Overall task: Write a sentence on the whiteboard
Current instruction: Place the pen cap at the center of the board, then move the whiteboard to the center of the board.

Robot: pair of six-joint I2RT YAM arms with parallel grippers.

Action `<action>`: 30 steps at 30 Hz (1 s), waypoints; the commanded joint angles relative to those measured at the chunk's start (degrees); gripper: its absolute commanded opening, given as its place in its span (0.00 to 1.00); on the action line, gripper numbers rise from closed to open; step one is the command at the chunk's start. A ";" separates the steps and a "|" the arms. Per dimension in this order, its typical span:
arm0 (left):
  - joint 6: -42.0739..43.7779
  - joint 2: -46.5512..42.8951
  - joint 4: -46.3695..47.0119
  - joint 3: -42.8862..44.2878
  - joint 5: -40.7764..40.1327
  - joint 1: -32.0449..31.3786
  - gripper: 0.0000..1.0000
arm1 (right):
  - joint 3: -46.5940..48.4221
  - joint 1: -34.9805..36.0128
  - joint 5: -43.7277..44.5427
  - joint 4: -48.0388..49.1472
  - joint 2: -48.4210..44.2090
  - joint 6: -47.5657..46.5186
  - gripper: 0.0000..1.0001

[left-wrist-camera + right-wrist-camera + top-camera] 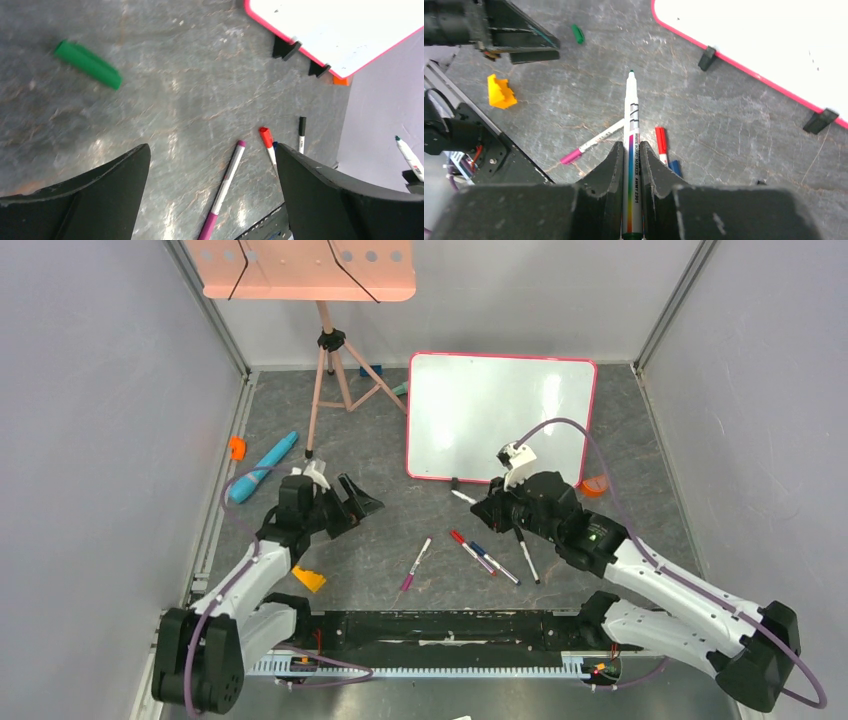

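The whiteboard [500, 415] stands propped at the back centre on two black feet, and I see no sentence on its white face [774, 30]. My right gripper [630, 145] is shut on an uncapped green-tipped whiteboard marker [631, 110]. The marker's tip points left over the table, just in front of the board's lower left corner [463, 496]. My left gripper [212, 147] is open and empty, hovering over the mat to the left [355, 502]. A green cap [89, 65] lies loose on the mat beyond it.
A pink marker [416, 562], a red one [462, 543], a blue one [497, 564] and a black one [526, 555] lie between the arms. A yellow block [308, 578] sits near the left arm. A tripod [330, 380] carrying a salmon tray, and a blue tool [265, 465], stand at back left.
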 commanded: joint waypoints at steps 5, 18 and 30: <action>8.70 6.56 13.34 7.79 6.24 -1.84 1.00 | 6.51 -0.18 2.94 -4.42 0.84 -0.30 0.00; 14.67 24.92 31.46 13.56 7.89 -3.97 0.97 | -4.44 -5.15 11.33 -2.63 -11.88 -4.32 0.00; 18.56 34.45 37.29 18.80 6.73 -4.50 0.94 | 9.07 -39.12 11.87 -2.00 -1.57 -7.15 0.00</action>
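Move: The empty left gripper has the whiteboard's near left corner about 12 cm ahead and 9 cm to its right, roughly 7 cm below; the green cap lies on the table some 3 cm ahead and 4 cm left. From the right hand, holding the uncapped green marker, the orange half-disc is about 10 cm ahead and 26 cm right, 17 cm below. The board's right clip is 8 cm ahead and 8 cm right, equally low. Bring the open left gripper away from the green cap, about 11 cm forward and half as far right towards the board's near left corner, rising a little and tipping the fingers up some 25 degrees. Keep the marker pinched in the right hand; bob it up and down a few centimetres, then sweep it fast rightward and forward towards the orange half-disc, turning clockwise and rising slightly. ##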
